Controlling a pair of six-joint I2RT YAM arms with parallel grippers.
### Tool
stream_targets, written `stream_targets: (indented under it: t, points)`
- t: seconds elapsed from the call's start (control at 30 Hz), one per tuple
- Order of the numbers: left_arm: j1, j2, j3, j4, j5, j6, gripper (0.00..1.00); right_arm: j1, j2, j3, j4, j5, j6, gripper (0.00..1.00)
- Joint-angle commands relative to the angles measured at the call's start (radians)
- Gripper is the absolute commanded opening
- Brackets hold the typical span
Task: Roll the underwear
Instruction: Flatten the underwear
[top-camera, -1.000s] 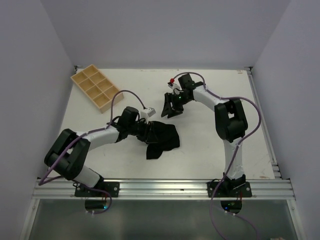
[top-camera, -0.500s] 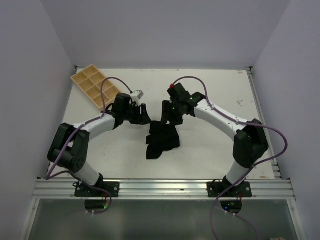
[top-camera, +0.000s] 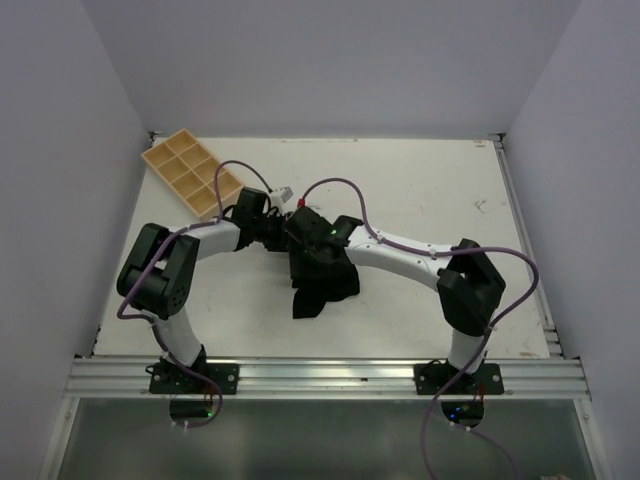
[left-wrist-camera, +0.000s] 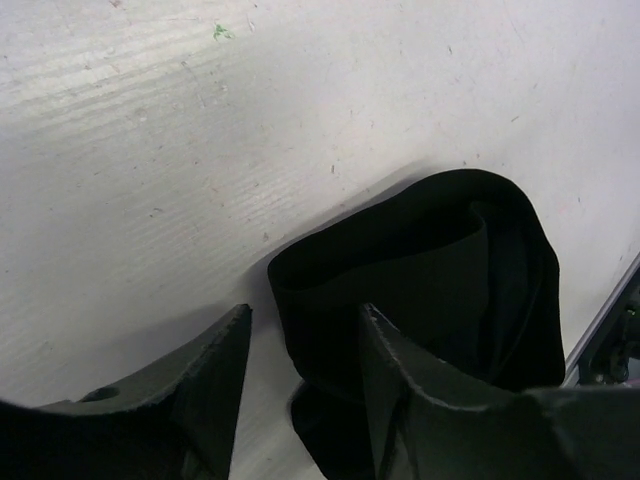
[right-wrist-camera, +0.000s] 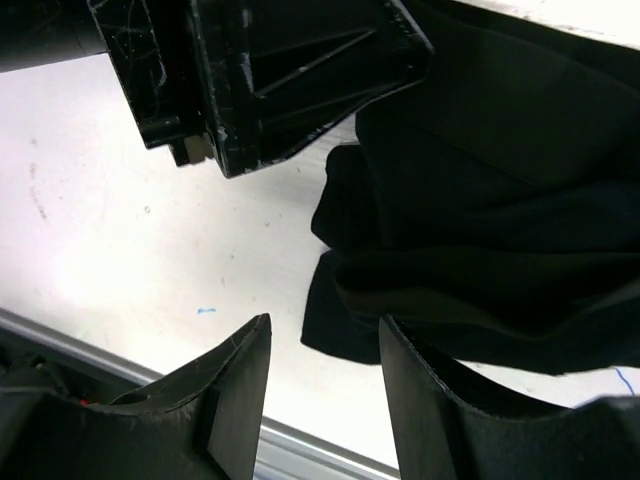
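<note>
The underwear (top-camera: 325, 285) is a crumpled black cloth lying folded near the table's middle. My left gripper (top-camera: 284, 232) meets it from the upper left, and my right gripper (top-camera: 305, 252) reaches across to its left edge. In the left wrist view the left gripper (left-wrist-camera: 305, 335) is open. A rounded fold of the underwear (left-wrist-camera: 430, 270) lies partly between its fingers, and the right finger (left-wrist-camera: 400, 385) is over the cloth. In the right wrist view the right gripper (right-wrist-camera: 320, 345) is open over bare table, with a corner of the underwear (right-wrist-camera: 480, 200) by its right finger (right-wrist-camera: 425, 400).
A wooden compartment tray (top-camera: 190, 175) sits at the back left. A metal rail (top-camera: 320, 378) runs along the near edge. Grey walls close in both sides and the back. The left gripper's body (right-wrist-camera: 270, 70) fills the top of the right wrist view.
My left gripper has come off the underwear's left edge and moved up to its top. My right arm has swung left and down to the underwear's left edge. The cloth lies much as before.
</note>
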Motion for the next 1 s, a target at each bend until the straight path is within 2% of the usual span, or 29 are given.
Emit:
stream_targets:
  t: [0.0, 0.07, 0.17, 0.2, 0.23, 0.27, 0.3, 0.33, 0.4, 0.43, 0.67, 0.97]
  points:
    - [0.010, 0.007, 0.033, 0.051, 0.062, 0.002, 0.49, 0.015, 0.055, 0.073, -0.020, 0.108, 0.050, 0.52]
    - [0.010, 0.004, 0.030, 0.054, 0.077, 0.002, 0.42, 0.024, 0.096, 0.099, -0.063, 0.157, 0.054, 0.51]
    - [0.010, 0.001, 0.016, 0.062, 0.084, -0.001, 0.26, 0.035, 0.165, 0.174, -0.144, 0.221, 0.053, 0.49]
    - [0.010, 0.001, 0.015, 0.065, 0.087, -0.002, 0.15, 0.038, 0.183, 0.217, -0.181, 0.244, 0.065, 0.47]
    - [0.010, 0.001, 0.013, 0.065, 0.094, -0.001, 0.11, 0.037, 0.202, 0.229, -0.233, 0.279, 0.071, 0.42]
    - [0.011, 0.001, 0.012, 0.065, 0.100, -0.001, 0.03, 0.038, 0.202, 0.228, -0.241, 0.289, 0.073, 0.38]
    - [0.013, 0.000, 0.010, 0.065, 0.105, 0.001, 0.00, 0.040, 0.196, 0.216, -0.243, 0.300, 0.071, 0.33]
    - [0.011, -0.002, 0.010, 0.065, 0.114, 0.001, 0.00, 0.038, 0.187, 0.200, -0.229, 0.307, 0.071, 0.23]
    - [0.011, -0.008, 0.010, 0.065, 0.117, 0.001, 0.00, 0.038, 0.150, 0.153, -0.219, 0.320, 0.062, 0.12]
    - [0.013, -0.016, 0.012, 0.066, 0.116, 0.002, 0.00, 0.038, 0.139, 0.139, -0.211, 0.324, 0.057, 0.00]
    - [0.022, -0.071, 0.047, 0.053, 0.093, -0.010, 0.00, 0.008, 0.026, 0.058, -0.217, 0.338, -0.001, 0.00]
    - [0.025, -0.282, 0.081, -0.097, 0.015, 0.033, 0.00, -0.041, -0.298, -0.028, -0.303, 0.358, -0.151, 0.00]
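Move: The left hand is low at the underwear's far left corner, its fingers open astride the edge. The underwear's middle is about 8 cm back and 9 cm right, some 2 cm lower, and the compartment tray is about 16 cm ahead and 22 cm left. The right hand hangs over the cloth's left part, with the underwear's middle roughly 2 cm ahead, 4 cm right and 8 cm below. Down some 4 cm and slightly forward goes the right hand, its fingers tipping about 20 degrees steeper and pinching a fold; it then pulls right towards its own side and rises about 9 cm, ending well right of its start. The left hand stays almost in place while its fingers shut on the corner, then lifts it about 7 cm, mostly at the end. ##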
